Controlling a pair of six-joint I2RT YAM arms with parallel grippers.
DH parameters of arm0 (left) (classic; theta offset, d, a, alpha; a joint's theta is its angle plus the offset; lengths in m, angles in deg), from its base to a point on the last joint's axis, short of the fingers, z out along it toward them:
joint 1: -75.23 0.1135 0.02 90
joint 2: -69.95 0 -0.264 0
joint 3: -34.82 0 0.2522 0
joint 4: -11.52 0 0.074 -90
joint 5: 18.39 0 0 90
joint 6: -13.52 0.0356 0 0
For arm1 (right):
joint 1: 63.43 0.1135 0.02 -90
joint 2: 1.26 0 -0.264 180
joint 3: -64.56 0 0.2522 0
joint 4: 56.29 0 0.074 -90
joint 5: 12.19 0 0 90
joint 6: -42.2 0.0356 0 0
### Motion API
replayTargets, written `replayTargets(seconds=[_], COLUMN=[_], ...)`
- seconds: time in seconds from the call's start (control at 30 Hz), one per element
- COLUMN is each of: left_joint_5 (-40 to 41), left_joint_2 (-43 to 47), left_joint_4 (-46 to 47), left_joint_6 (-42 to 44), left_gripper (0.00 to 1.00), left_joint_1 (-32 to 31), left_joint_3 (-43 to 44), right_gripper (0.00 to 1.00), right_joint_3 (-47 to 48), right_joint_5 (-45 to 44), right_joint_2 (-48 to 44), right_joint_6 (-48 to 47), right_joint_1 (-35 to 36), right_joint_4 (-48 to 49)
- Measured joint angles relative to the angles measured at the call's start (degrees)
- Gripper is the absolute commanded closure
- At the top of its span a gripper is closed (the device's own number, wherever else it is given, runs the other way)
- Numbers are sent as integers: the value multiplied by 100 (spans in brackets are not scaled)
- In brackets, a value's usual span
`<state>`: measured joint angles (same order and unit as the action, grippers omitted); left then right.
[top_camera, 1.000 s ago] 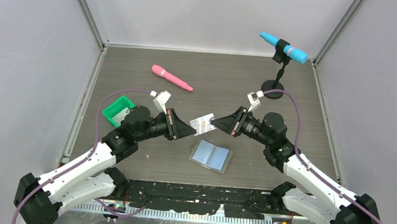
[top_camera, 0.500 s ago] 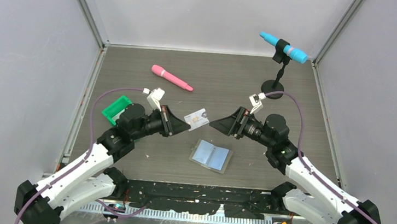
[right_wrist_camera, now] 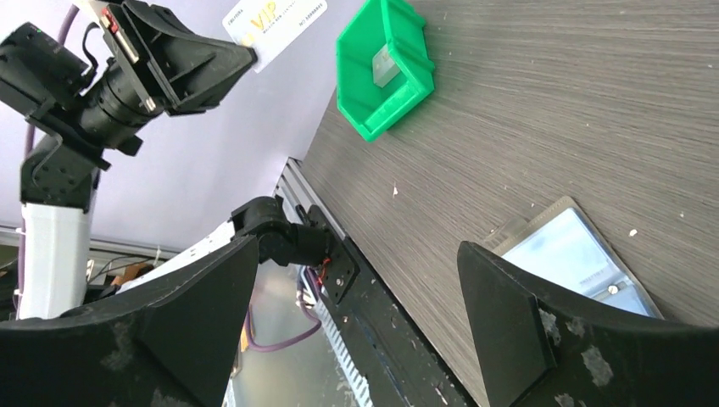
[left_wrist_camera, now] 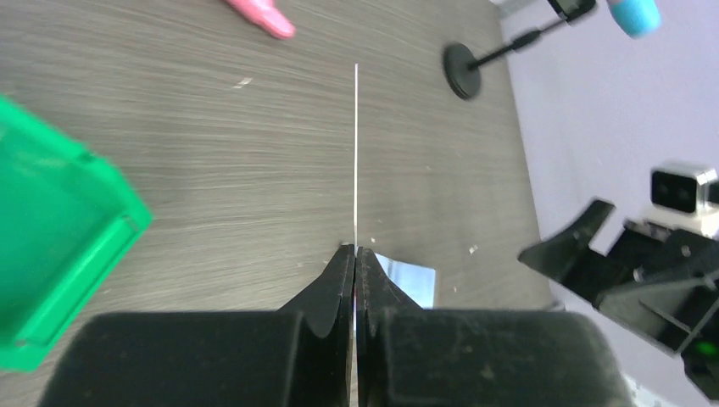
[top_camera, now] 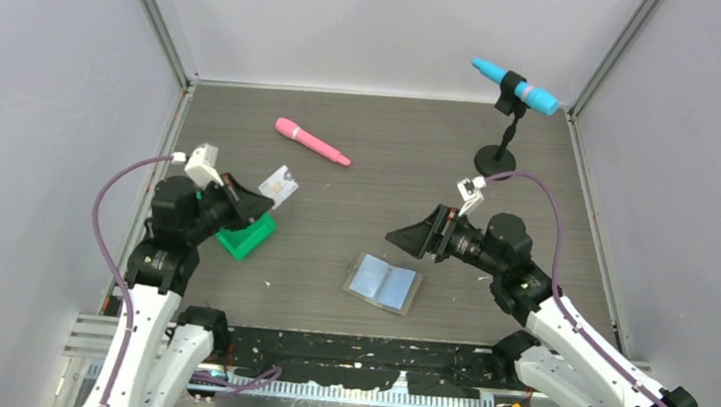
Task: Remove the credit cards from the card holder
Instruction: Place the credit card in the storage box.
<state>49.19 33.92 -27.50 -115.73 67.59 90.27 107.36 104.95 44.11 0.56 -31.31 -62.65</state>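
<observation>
My left gripper [top_camera: 262, 204] is shut on a whitish credit card [top_camera: 279, 187] and holds it in the air above the green tray [top_camera: 245, 238]. In the left wrist view the credit card [left_wrist_camera: 356, 153] shows edge-on as a thin white line rising from the closed fingertips [left_wrist_camera: 346, 264]. The grey card holder [top_camera: 385, 284] lies open on the table with its pale blue pockets up. It also shows in the right wrist view [right_wrist_camera: 576, 254]. My right gripper [top_camera: 403, 238] is open and empty, above and just right of the holder. The right wrist view shows the held card [right_wrist_camera: 275, 25].
A small pale card [right_wrist_camera: 384, 65] lies in the green tray [right_wrist_camera: 373, 110]. A pink pen [top_camera: 312, 142] lies at the back left. A blue microphone on a black stand [top_camera: 496, 159] is at the back right. Grey walls enclose the table.
The left gripper took the card from the right gripper at mid-table and swung left with it to above the green tray. The right gripper let go and drew back slightly.
</observation>
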Motion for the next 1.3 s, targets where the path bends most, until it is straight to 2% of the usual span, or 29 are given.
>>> replayTargets(seconds=[0.17,0.37,0.67,0.9,1.3], left_joint_5=[-326,-243,262,745,621], left_joint_2=[-129,-424,-1200,-2070,-2999], left_joint_4=[-929,-1598,-1639,-1812,-1628], left_joint_6=[367,730,957,1294,1152], left_gripper=[100,100,100,100,100], left_joint_1=[1364,2312,2732,2870,3027], left_joint_3=[284,302,245,588,732], right_gripper=[4,4,4,4,4], right_joint_3=[-63,-258,-271,-271,-258], right_joint_5=[85,208,358,348,275], right_joint_2=[-59,-177,-393,-662,-595], right_joint_6=[-46,-136,-264,-411,-494], right_joint_1=[0,0,0,0,0], right_joint_4=[-39,-214,-540,-850,-981])
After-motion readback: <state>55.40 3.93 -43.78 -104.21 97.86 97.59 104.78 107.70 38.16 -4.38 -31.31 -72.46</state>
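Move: Some 14 cm to the left of the left hand, about 6 cm farther out and 20 cm below it sits the green storage box; the left hand already pinches the VIP card. From that same hand the opened card holder lies about 20 cm to the right and 5 cm back, and the pink microphone about 25 cm ahead and 2 cm to the right, both on the table. From the right hand the box is roughly 35 cm left, 10 cm ahead and 19 cm below. Swinging left some 16 cm and sinking about 13 cm, the left hand carries the still-pinched card to the storage box, easing a little forward late on as the leftward travel stops. Its wrist tips the fingers steeply down and turns counter-clockwise. Meanwhile the right hand, empty and still wide open, drifts back and down about 3 cm each way near the card holder. ##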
